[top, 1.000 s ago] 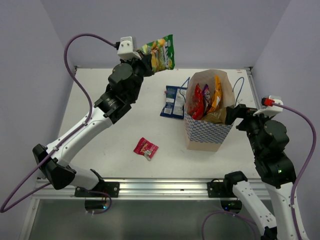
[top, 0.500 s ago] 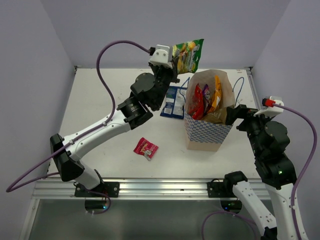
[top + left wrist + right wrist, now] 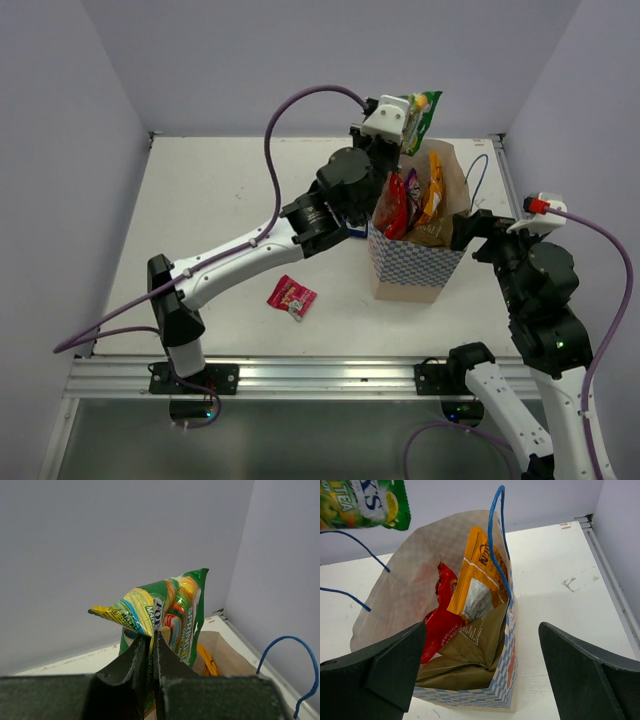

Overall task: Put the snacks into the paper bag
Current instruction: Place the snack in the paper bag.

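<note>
My left gripper (image 3: 407, 118) is shut on a yellow-green snack packet (image 3: 423, 106), holding it in the air above the back rim of the paper bag (image 3: 415, 268). In the left wrist view the fingers pinch the packet (image 3: 172, 607) by its lower edge. The tan bag, checker-patterned on its sides, stands upright and holds a red packet (image 3: 441, 622), an orange packet (image 3: 479, 577) and a purple one (image 3: 411, 184). A tiny pink-red packet (image 3: 292, 296) lies on the table in front of the left arm. My right gripper (image 3: 480, 680) is wide open at the bag's right side, holding nothing.
Thin blue cord handles (image 3: 496, 535) stand up from the bag's rim. The table's raised back edge and right edge (image 3: 612, 580) run close to the bag. The left arm's purple cable (image 3: 290, 110) loops high over the table's middle.
The left arm has swung right, carrying the yellow-green packet from the back left to above the bag. The right arm and bag have not moved.
</note>
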Tool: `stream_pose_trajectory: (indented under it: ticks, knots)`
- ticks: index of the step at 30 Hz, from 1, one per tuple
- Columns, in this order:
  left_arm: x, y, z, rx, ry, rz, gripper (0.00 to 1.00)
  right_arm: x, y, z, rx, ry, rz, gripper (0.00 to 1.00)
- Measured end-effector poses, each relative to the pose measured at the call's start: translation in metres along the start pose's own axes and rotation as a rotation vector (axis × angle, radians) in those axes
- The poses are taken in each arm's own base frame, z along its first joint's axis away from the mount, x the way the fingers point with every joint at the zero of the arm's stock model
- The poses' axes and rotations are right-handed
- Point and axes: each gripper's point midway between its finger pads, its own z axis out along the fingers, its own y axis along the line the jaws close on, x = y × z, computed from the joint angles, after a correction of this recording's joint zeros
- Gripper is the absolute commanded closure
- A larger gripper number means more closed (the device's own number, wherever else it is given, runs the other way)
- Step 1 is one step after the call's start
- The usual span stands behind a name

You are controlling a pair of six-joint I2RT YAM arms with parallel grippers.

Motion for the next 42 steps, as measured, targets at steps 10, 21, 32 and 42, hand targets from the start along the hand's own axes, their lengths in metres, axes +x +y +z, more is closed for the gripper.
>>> stream_pose_trajectory:
  ticks: [10,21,32,42]
  knots:
    - [0.069,-0.016,0.009,0.003,0.188,0.136,1.0,0.003,0.0,0.001,0.001,0.006,-0.001,0.02]
    - [0.128,-0.03,0.013,0.013,0.31,0.209,1.0,0.003,0.0,0.001,0.001,0.007,-0.002,0.02]
    - [0.162,-0.039,0.013,-0.001,0.389,0.181,0.96,0.005,0.0,0.0,-0.003,0.006,-0.002,0.01]
    - [0.177,-0.072,-0.001,0.144,0.478,0.024,0.9,0.004,0.0,-0.001,-0.001,0.003,-0.002,0.02]
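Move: The left gripper holds the green snack above the paper bag; the bag's mouth is about 20 cm below, some 6 cm right and 4 cm back. Inside, the orange snack lies roughly 9 cm right, 1 cm back and 27 cm down from this gripper, the red snack about 2 cm right, 5 cm back and 28 cm down. From the idle right gripper, the mouth is about 9 cm ahead, 11 cm left and 10 cm lower. Bring the left gripper down about 17 cm into the bag's mouth, easing some 9 cm right as it sinks, with the last few centimetres going mostly right and slightly back. Tip the fingers down some 25 degrees and roll the left side up a little; keep the pinch on the green snack throughout. ##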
